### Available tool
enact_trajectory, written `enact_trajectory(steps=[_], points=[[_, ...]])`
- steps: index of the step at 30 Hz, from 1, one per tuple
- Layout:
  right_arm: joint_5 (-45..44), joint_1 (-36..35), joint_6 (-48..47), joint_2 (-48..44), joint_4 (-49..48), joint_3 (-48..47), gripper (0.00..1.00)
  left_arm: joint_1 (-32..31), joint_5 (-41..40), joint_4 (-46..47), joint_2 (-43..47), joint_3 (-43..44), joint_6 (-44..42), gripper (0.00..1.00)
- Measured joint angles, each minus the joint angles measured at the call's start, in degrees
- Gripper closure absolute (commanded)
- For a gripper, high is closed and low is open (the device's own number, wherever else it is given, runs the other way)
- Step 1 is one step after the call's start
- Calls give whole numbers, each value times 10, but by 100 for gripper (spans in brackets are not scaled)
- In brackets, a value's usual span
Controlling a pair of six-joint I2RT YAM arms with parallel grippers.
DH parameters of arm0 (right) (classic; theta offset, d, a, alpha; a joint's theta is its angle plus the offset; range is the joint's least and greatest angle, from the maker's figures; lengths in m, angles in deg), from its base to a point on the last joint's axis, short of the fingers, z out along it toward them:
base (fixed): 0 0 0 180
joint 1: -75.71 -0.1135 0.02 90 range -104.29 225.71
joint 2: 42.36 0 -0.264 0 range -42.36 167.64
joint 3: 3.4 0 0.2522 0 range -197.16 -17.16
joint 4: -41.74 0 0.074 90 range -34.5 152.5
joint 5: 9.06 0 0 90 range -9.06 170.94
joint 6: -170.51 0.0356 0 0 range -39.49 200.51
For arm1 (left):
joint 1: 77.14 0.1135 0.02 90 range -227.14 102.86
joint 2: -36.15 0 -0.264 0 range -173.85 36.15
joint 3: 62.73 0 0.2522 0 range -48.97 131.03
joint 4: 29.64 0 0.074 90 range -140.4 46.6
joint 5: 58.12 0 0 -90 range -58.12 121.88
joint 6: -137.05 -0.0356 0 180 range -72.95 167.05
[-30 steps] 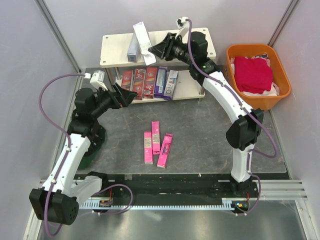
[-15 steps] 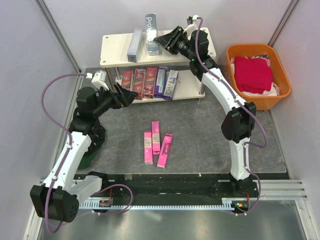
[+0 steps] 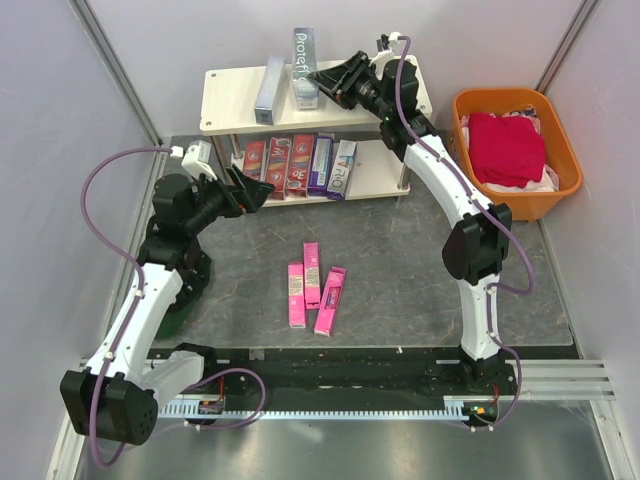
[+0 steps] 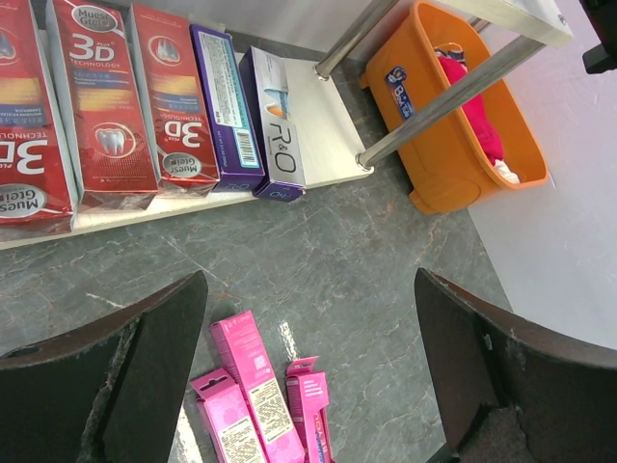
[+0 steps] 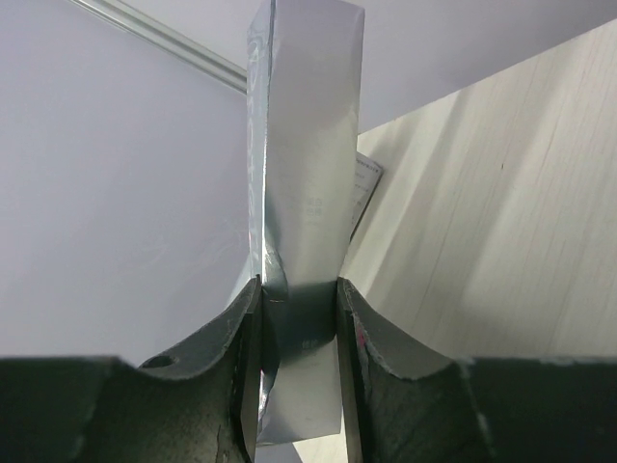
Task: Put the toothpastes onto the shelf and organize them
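Observation:
My right gripper (image 3: 322,78) is shut on a silver-grey toothpaste carton (image 3: 304,62), holding it upright over the top board of the shelf (image 3: 230,105). In the right wrist view the jaws (image 5: 299,299) squeeze that carton (image 5: 304,145) near its lower end. A second silver carton (image 3: 270,90) lies on the top board just to its left. On the lower board lie three red cartons (image 3: 275,160), a purple one (image 3: 321,163) and a white one (image 3: 341,168). Three pink cartons (image 3: 312,285) lie on the table. My left gripper (image 3: 255,192) hangs open in front of the lower board, holding nothing (image 4: 308,280).
An orange basket (image 3: 560,150) holding red cloth stands right of the shelf. The shelf's metal legs (image 4: 434,106) stand between the lower board and the basket. Grey walls close in on both sides of the dark mat (image 3: 420,260).
My right gripper has swung the silver carton from tilted to upright and carried it back over the top board. The left arm has stayed put.

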Motion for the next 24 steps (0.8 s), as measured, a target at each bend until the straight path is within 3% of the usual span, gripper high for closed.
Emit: enact_trajectory(steps=[3, 7, 11, 24], points=[[4, 0, 4, 0, 1, 0, 50, 0, -1, 0, 0, 0, 0, 5], [9, -2, 5, -5, -5, 3, 28, 0, -3, -7, 0, 3, 0, 5], [16, -7, -6, -24, -11, 18, 14, 0, -16, -27, -5, 25, 0, 5], [19, -14, -49, -67, -11, 66, 8, 0, -56, -54, -119, 258, 0, 5]])
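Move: Just left of the right hand's held Protefix box, the free strip of top shelf beside the first grey box lies about 5 cm left, 2 cm ahead and 3 cm below that hand; the first grey box is some 9 cm left, level ahead, 3 cm lower. From the empty left hand, that grey box lies about 15 cm ahead, 2 cm right and 9 cm up; the red 3D boxes on the lower shelf sit 11 cm ahead, 4 cm right, 12 cm below. Opening its fingers from their grip to nearly full width, the right hand lets go of the Protefix box beside the first grey one and backs off about 3.5 cm towards the robot, rising slightly. After a short wait the open left hand climbs some 11 cm and goes 5 cm forward towards the two top-shelf boxes, its fingers tipping up about 10 degrees, touching nothing. ##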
